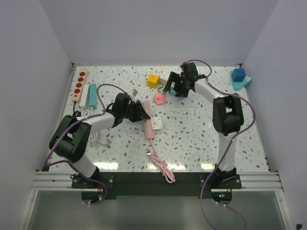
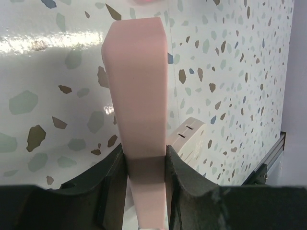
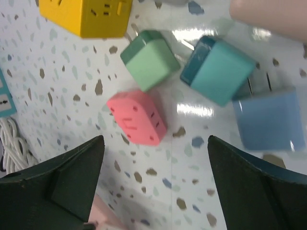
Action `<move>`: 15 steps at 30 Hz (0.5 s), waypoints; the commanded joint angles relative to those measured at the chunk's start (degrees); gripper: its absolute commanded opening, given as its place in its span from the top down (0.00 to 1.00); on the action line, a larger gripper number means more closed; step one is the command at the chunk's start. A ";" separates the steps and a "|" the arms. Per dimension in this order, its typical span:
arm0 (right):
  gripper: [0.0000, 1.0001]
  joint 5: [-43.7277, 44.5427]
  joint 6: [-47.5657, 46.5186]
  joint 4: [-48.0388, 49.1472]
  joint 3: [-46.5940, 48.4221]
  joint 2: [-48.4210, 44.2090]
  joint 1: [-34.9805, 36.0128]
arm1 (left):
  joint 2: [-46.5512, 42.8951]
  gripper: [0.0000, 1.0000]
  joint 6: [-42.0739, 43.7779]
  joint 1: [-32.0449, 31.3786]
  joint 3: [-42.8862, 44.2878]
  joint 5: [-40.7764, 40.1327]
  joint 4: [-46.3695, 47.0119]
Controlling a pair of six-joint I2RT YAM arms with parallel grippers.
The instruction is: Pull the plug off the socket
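My left gripper [image 1: 140, 114] is shut on a long pink socket strip [image 1: 147, 120] that lies on the speckled table; in the left wrist view its dark fingers [image 2: 108, 177] press both sides of the pink strip [image 2: 139, 91]. A white plug [image 1: 156, 124] sits against the strip, and its cream body [image 2: 192, 139] shows just right of it. A pink cube plug [image 1: 159, 98] lies loose on the table, apart from the strip. My right gripper [image 1: 175, 88] hovers beside it, open and holding nothing; the pink plug [image 3: 136, 117] lies just beyond the spread jaws of that gripper [image 3: 156, 141].
A yellow cube [image 3: 86, 14], a green cube [image 3: 149, 60], a teal cube [image 3: 218, 67] and a blue cube [image 3: 271, 120] cluster by the pink plug. A wooden strip with red sockets [image 1: 80, 85] and a white and teal strip [image 1: 91, 95] lie at the left. The pink cable [image 1: 163, 170] trails to the front edge.
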 commanded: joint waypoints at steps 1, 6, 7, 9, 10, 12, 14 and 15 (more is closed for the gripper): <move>0.08 0.53 -5.66 -4.09 -7.00 -13.72 -0.03 | -0.94 1.00 3.08 1.41 2.74 -0.30 1.67; 0.12 -11.24 -9.71 -2.07 -20.73 -25.33 1.37 | 0.99 1.00 3.08 1.94 4.93 3.39 3.25; 0.13 -15.26 -10.59 -0.76 -24.50 -26.21 2.42 | 1.43 1.00 3.00 1.94 5.29 4.18 3.61; 0.13 -18.89 -11.38 1.36 -27.77 -27.80 3.83 | 1.96 1.00 2.82 1.94 5.55 6.90 5.27; 0.13 -20.56 -12.86 1.89 -29.62 -27.89 5.67 | 2.13 1.00 2.91 1.94 5.81 7.96 5.80; 0.12 -22.23 -13.23 3.82 -30.95 -27.46 7.09 | 2.40 1.00 2.91 1.94 6.08 10.77 7.03; 0.12 -21.64 -13.67 5.66 -32.00 -26.93 8.23 | 2.31 1.00 3.26 1.94 6.43 12.96 7.21; 0.12 -20.50 -14.02 5.67 -32.27 -26.84 8.50 | 2.31 1.00 3.43 1.94 6.52 13.59 7.21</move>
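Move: Far back on the right hand's near side, about 23 cm back, 8 cm left and 2 cm lower, the white plug sits in the pink strip that the left hand already holds; the strip's middle is some 5 cm left of that plug and 1 cm farther out. Just put down, the pink plug lies 3 cm back and 4 cm left of the right hand, 6 cm below; the green plug is 6 cm beyond it. From the left hand, the white plug is 5 cm back and 6 cm right. Swinging back from the loose plugs, the empty right hand travels nearly 19 cm towards the white plug, first rising 7 cm and drifting slightly right, then bending left and sinking about 3 cm, turning some 25 degrees counter-clockwise with fingers staying wide open. The left hand keeps its grip on the pink strip and brings it about 2 cm up and a little right. ##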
